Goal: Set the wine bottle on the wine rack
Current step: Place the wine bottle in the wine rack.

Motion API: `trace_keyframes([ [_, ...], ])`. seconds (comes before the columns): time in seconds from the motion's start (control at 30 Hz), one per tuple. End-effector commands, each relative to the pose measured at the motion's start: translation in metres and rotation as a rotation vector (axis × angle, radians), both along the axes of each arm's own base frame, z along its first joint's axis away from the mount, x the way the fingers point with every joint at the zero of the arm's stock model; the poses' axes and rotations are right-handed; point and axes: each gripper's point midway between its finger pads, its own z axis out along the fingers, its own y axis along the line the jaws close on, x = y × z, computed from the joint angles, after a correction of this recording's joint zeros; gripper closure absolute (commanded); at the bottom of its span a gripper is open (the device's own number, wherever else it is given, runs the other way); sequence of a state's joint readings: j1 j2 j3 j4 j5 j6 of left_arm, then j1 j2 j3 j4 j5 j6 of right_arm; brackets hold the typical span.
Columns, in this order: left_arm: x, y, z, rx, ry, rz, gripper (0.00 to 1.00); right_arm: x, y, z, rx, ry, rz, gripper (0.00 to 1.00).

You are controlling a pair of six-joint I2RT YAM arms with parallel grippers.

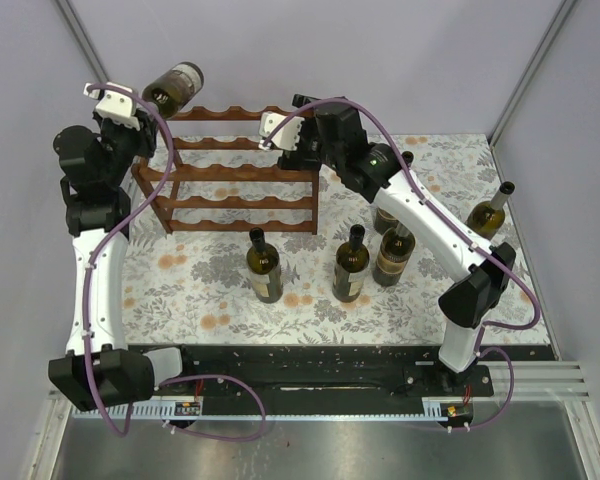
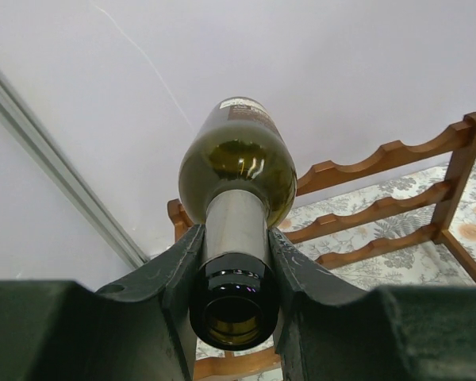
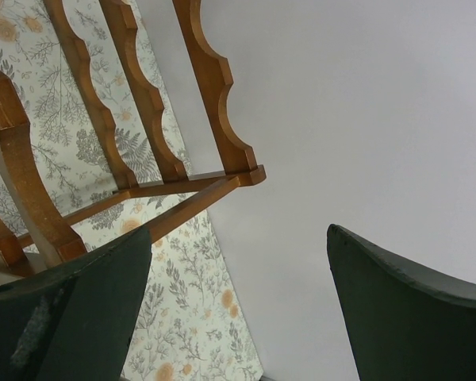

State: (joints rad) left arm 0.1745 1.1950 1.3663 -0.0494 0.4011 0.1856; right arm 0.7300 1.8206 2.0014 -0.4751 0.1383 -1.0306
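A dark green wine bottle [image 1: 175,86] hangs in the air over the left end of the reddish-brown wine rack [image 1: 235,172], its base pointing away and up. My left gripper [image 1: 130,103] is shut on the neck of that wine bottle [image 2: 238,171]; in the left wrist view both fingers [image 2: 182,274] press against the neck just above the open mouth, with the wine rack [image 2: 381,182] below and to the right. My right gripper [image 1: 277,131] stands open and empty at the right end of the wine rack [image 3: 135,119], its fingers [image 3: 87,302] wide apart.
Three upright bottles stand on the flowered mat in front of the rack [image 1: 264,266], [image 1: 350,264], [image 1: 393,255]. Another bottle [image 1: 490,212] stands near the right wall, which lies close by. The right arm [image 1: 420,215] crosses above the mat.
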Motion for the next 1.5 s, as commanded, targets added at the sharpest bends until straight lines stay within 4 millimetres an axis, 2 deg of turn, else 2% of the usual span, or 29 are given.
trace_keyframes([
  [0.0,-0.012,0.015,0.075,0.018,-0.298,0.068,1.0,-0.006,-0.016,0.041,0.082,-0.076,-0.037,0.0],
  [0.23,-0.022,0.013,0.074,0.003,-0.296,0.056,1.0,-0.006,-0.018,0.039,0.101,-0.063,-0.049,0.01],
  [0.53,-0.05,0.009,0.068,-0.027,-0.276,0.057,1.0,-0.01,-0.023,0.034,0.126,-0.05,-0.07,0.01],
  [0.73,-0.085,0.006,0.067,-0.057,-0.286,0.073,1.0,-0.013,-0.026,0.032,0.138,-0.054,-0.072,0.01],
  [0.97,-0.121,0.005,0.055,-0.092,-0.268,0.112,1.0,-0.017,-0.03,0.028,0.142,-0.047,-0.079,0.0],
  [1.17,-0.169,-0.005,0.045,-0.077,-0.304,0.117,1.0,-0.019,-0.034,0.022,0.133,-0.04,-0.092,0.01],
  [1.3,-0.201,-0.014,0.044,-0.064,-0.362,0.106,1.0,-0.023,-0.036,0.026,0.143,-0.047,-0.087,0.0],
  [1.47,-0.224,-0.017,0.029,-0.064,-0.363,0.122,1.0,-0.027,-0.038,0.027,0.151,-0.047,-0.08,0.01],
])
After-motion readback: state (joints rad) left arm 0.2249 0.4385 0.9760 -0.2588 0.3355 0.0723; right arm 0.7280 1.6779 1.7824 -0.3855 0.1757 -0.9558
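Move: Below and to the right of the left hand, which holds a wine bottle by the neck, stands the wine rack: its middle is about 8 cm ahead, 17 cm right and 30 cm down. The rack's left end lies about 8 cm ahead, in line sideways. A standing bottle is some 24 cm right and 16 cm back, 30 cm lower. From the open right hand, the rack's middle is about 5 cm ahead, 15 cm left and 24 cm down. Drawing the held bottle back from the rack, the left hand first dips some 2 cm with a slight nudge forward and left, then pulls back about 18 cm nearly level. Its fingers keep pinching the neck as the wrist tips up slightly. Still open and empty, the right hand eases about 3 cm right and back. ##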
